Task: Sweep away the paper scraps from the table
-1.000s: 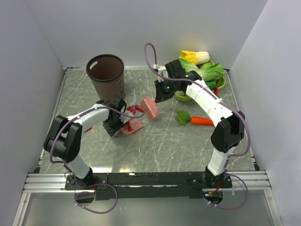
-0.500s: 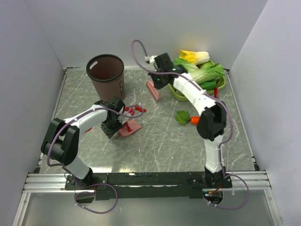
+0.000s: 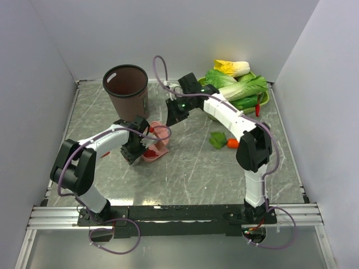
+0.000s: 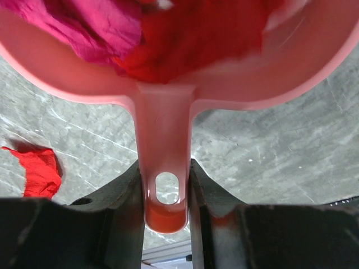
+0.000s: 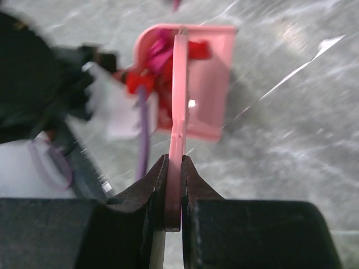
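On the grey table point(image 3: 190, 174), my left gripper point(image 3: 136, 147) is shut on the handle of the pink dustpan point(image 3: 156, 149). In the left wrist view the handle point(image 4: 165, 162) sits clamped between both fingers. Red and magenta paper scraps point(image 4: 168, 39) lie heaped in the pan. One loose red scrap point(image 4: 39, 171) lies on the marble left of the handle, and it also shows as a scrap point(image 3: 105, 154) beside the left arm. My right gripper point(image 3: 175, 111) is shut on the thin pink brush point(image 5: 176, 140). The brush reaches edge-on over the pan point(image 5: 207, 84) and its scraps point(image 5: 151, 73).
A brown bin point(image 3: 125, 89) stands at the back left, just behind the dustpan. A green bowl point(image 3: 216, 116) of leafy vegetables sits at the back right, with a red chili point(image 3: 257, 108) on its right side. A green leaf point(image 3: 217, 139) and an orange carrot point(image 3: 232, 143) lie beside the right arm.
My right arm has swung the brush from mid-table toward the back, then left and down over the dustpan. The left gripper has kept the pan in nearly the same spot.
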`<action>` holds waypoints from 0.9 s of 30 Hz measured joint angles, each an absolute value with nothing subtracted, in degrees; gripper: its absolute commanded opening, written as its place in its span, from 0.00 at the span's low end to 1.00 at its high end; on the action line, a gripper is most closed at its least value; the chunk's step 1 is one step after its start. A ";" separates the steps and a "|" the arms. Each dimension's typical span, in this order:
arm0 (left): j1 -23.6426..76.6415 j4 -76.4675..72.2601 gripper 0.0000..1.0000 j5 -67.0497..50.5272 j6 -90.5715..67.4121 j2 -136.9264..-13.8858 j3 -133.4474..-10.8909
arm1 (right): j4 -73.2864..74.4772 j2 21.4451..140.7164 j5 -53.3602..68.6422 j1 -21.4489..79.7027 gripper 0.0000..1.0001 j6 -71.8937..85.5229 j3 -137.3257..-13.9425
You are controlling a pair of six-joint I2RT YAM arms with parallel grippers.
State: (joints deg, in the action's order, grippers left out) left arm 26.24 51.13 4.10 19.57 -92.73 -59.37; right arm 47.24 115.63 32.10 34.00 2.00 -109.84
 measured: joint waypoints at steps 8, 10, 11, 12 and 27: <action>25.74 49.52 0.01 4.89 19.16 -87.66 -54.85 | 48.01 110.96 33.98 29.23 0.00 1.37 -109.19; 24.67 50.28 0.01 4.78 19.16 -84.90 -53.54 | 48.03 110.89 32.71 28.56 0.00 0.23 -109.23; 23.62 50.83 0.01 4.80 19.16 -83.20 -52.86 | 48.05 110.89 31.92 28.42 0.00 -0.43 -109.25; 22.39 51.40 0.01 4.80 19.18 -81.73 -52.42 | 48.12 110.89 31.20 28.42 0.00 -1.13 -109.25; 3.73 58.76 0.01 13.10 29.74 -60.99 -49.82 | 48.49 112.88 21.17 35.81 0.00 -8.69 -114.76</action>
State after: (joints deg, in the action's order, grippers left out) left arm 3.73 58.76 13.10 29.74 -60.99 -49.82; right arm 48.49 112.88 21.17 35.81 -8.69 -114.76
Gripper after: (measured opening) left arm 0.341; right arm 0.155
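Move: Left hand, holding the loaded dustpan: a red scrap lies about 12 cm left, 2 cm ahead, 3 cm below; a magenta scrap some 7 cm ahead and 3 cm left on the table; the bin about 18 cm ahead, nearly straight. Right hand, holding the brush: the dustpan is roughly 6 cm left, 6 cm back, 15 cm below; the red scrap 26 cm left, 9 cm back. The left hand carries the loaded dustpan about 14 cm left and 8 up, the right lifting the brush away. ##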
